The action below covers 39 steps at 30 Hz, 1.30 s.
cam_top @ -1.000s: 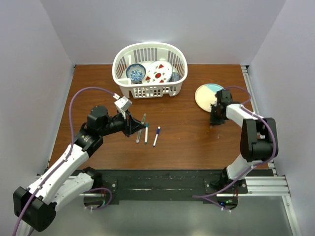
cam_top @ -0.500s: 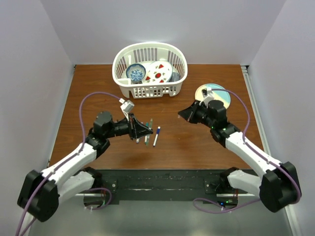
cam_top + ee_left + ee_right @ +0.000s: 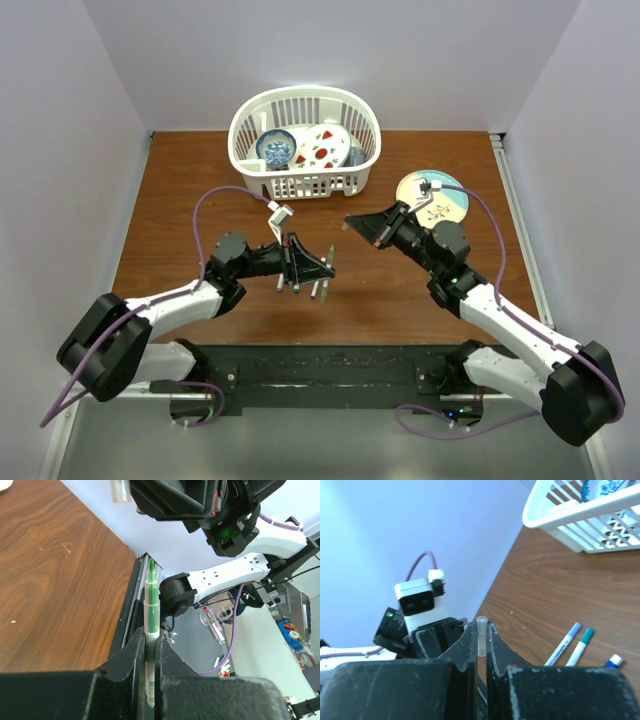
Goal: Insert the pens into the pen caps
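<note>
My left gripper (image 3: 322, 268) is shut on a white-barrelled pen with a green tip (image 3: 151, 611). It holds the pen above the table, tip pointing towards the right arm. My right gripper (image 3: 353, 224) is shut on a small translucent pen cap (image 3: 481, 636), open end facing the left gripper, a short gap away. In the left wrist view the jaws (image 3: 148, 642) clamp the barrel. In the right wrist view the jaws (image 3: 481, 630) clamp the cap. Three capped pens (image 3: 563, 644) lie on the table, partly hidden under the left gripper in the top view (image 3: 318, 291).
A white basket (image 3: 305, 185) with dishes stands at the back middle. A pale round plate (image 3: 452, 203) lies at the back right, partly behind the right arm. Both arms reach in over the middle of the brown table (image 3: 180, 200).
Both arms have swung towards the middle. The right gripper has left the plate and come leftwards with the cap. The left gripper has moved right over the lying pens, narrowing the gap.
</note>
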Available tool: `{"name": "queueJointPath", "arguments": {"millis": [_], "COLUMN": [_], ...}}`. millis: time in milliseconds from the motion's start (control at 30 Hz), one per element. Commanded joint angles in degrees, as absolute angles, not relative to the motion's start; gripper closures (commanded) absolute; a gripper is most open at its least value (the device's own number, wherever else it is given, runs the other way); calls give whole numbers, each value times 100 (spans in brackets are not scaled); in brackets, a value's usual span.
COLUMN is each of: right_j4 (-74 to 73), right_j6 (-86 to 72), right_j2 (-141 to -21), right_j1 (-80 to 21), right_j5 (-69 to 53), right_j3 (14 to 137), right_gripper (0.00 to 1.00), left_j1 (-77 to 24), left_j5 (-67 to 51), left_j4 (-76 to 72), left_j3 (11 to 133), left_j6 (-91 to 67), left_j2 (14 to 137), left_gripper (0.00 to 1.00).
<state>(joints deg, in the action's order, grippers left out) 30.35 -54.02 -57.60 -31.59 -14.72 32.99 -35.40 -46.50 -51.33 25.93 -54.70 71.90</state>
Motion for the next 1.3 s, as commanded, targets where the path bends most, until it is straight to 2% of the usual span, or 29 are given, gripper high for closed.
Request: {"name": "queueJointPath", "arguments": {"millis": [0, 600, 1267], "right_j4": [3585, 3332, 2821], "right_j6": [-5598, -5379, -4922], "right_j2": [-5695, -5582, -5493], "right_j1": [-3304, -3963, -3973], "right_j5": [-1608, -1389, -1116], "right_j3": [3437, 3366, 3726], "right_gripper": [100, 100, 100], "left_j1": [-3595, -3586, -3595], "left_j5": [-4763, -4772, -4825], "left_j4": [-6055, -5634, -5546], "left_j3": [2830, 2918, 2927], "left_j6": [-5774, -5449, -5388], "left_j2": [7365, 7199, 7058], "left_gripper": [100, 100, 100]}}
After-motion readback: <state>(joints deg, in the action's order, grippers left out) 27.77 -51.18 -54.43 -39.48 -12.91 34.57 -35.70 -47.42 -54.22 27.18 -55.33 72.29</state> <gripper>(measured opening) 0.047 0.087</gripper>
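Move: Ahead of the left hand, about 8 cm out, 4 cm to its right and 6 cm higher, is the clear cap in the right fingers. From the right hand, the tip of the green pen held by the left lies some 5 cm back, 4 cm left and 2 cm below; on the table 28 cm below, the blue pen lies 3 cm back and 7 cm left, the teal pen 1 cm back and 12 cm left. Bringing the held clear cap to the green pen's upturned tip, the right hand slides about 4 cm back and nearly 3 cm left, turning slightly counter-clockwise, then lifts a little at the end. The left hand keeps its grip on the pen almost in place, rising about 1.5 cm; both grippers stay closed. ##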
